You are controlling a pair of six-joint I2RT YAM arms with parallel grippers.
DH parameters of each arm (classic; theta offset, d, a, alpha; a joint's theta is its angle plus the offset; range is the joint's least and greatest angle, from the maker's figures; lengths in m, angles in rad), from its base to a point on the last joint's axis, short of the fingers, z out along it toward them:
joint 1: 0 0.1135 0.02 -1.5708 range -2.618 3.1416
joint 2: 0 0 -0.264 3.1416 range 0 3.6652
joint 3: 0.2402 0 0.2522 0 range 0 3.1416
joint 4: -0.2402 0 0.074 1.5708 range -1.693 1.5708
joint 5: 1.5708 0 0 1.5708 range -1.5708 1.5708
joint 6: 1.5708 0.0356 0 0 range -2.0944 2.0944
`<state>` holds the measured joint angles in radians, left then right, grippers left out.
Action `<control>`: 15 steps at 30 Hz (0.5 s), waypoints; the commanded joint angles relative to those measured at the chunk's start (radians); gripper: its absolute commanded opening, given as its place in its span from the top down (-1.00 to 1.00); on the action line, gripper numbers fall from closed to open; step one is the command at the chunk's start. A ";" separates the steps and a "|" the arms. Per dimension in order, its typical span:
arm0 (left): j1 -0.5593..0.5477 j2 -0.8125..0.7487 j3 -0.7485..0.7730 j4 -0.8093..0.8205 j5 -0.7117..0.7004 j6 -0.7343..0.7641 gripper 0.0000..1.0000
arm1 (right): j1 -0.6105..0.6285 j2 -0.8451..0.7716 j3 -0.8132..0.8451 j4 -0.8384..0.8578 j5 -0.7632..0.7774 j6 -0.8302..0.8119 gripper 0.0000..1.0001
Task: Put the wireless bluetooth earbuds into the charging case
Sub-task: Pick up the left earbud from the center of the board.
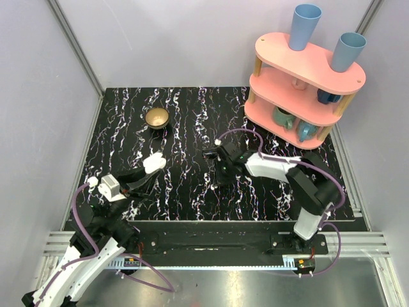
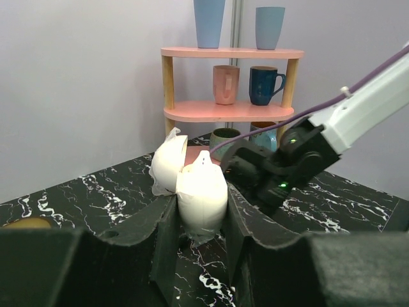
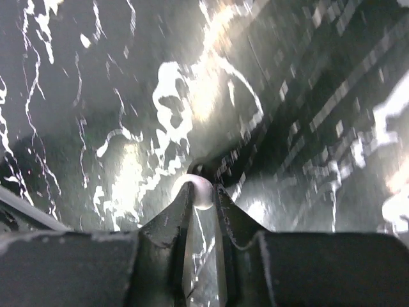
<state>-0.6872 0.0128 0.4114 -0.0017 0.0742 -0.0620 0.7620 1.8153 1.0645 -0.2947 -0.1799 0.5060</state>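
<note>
The white charging case (image 2: 201,192) stands upright between the fingers of my left gripper (image 2: 201,220), which is shut on it well above the table. Its hinged lid (image 2: 169,163) is swung open to the left. From above, the case (image 1: 154,163) shows at the tip of the left gripper (image 1: 148,171), left of centre. One small glossy white earbud (image 3: 202,192) is pinched at the very tips of my right gripper (image 3: 203,197), low over the black marble table (image 3: 128,96). The right gripper (image 1: 217,169) sits mid-table, to the right of the case and apart from it.
A brass bowl (image 1: 156,118) stands at the back left of the table (image 1: 185,204). A pink three-tier shelf (image 1: 307,83) holding mugs and two blue cups (image 1: 304,27) fills the back right corner. Grey walls close in the back and sides.
</note>
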 commanded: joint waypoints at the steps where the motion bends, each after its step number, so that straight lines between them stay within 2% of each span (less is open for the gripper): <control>1: -0.005 -0.031 -0.013 0.065 -0.004 -0.018 1.00 | 0.026 -0.178 -0.112 0.114 0.071 0.158 0.73; 10: -0.003 -0.019 -0.022 0.109 0.003 -0.032 1.00 | 0.065 -0.517 -0.167 0.184 0.227 0.203 0.81; 15: -0.003 0.018 -0.033 0.135 0.010 -0.045 1.00 | 0.091 -0.628 -0.163 0.196 0.296 0.190 0.82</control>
<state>-0.6872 0.0132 0.3859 0.0593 0.0753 -0.0849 0.8234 1.2594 0.8913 -0.1452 0.0143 0.6895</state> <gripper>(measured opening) 0.340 0.187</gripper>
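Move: The charging case, held open in the left gripper, is roughly 16 cm to the right hand's left, some 8 cm back and about 30 cm higher. The black box lies about 10 cm ahead of the right hand and 2 cm to its left, near its height; the brass bowl is some 21 cm ahead and 18 cm left, also low. For the left hand, the case is at its fingertips, about 2 cm ahead, 2 cm right and 1 cm up. The earbud, already pinched in the right fingertips just over the board, goes back and right about 2 cm, then steeply up, easing forward again, some 16 cm in all towards the charging case's height. The right wrist swings about 30 degrees, bringing the steeply downward fingers up to point forward-left and only partly down; both grippers keep their holds. ##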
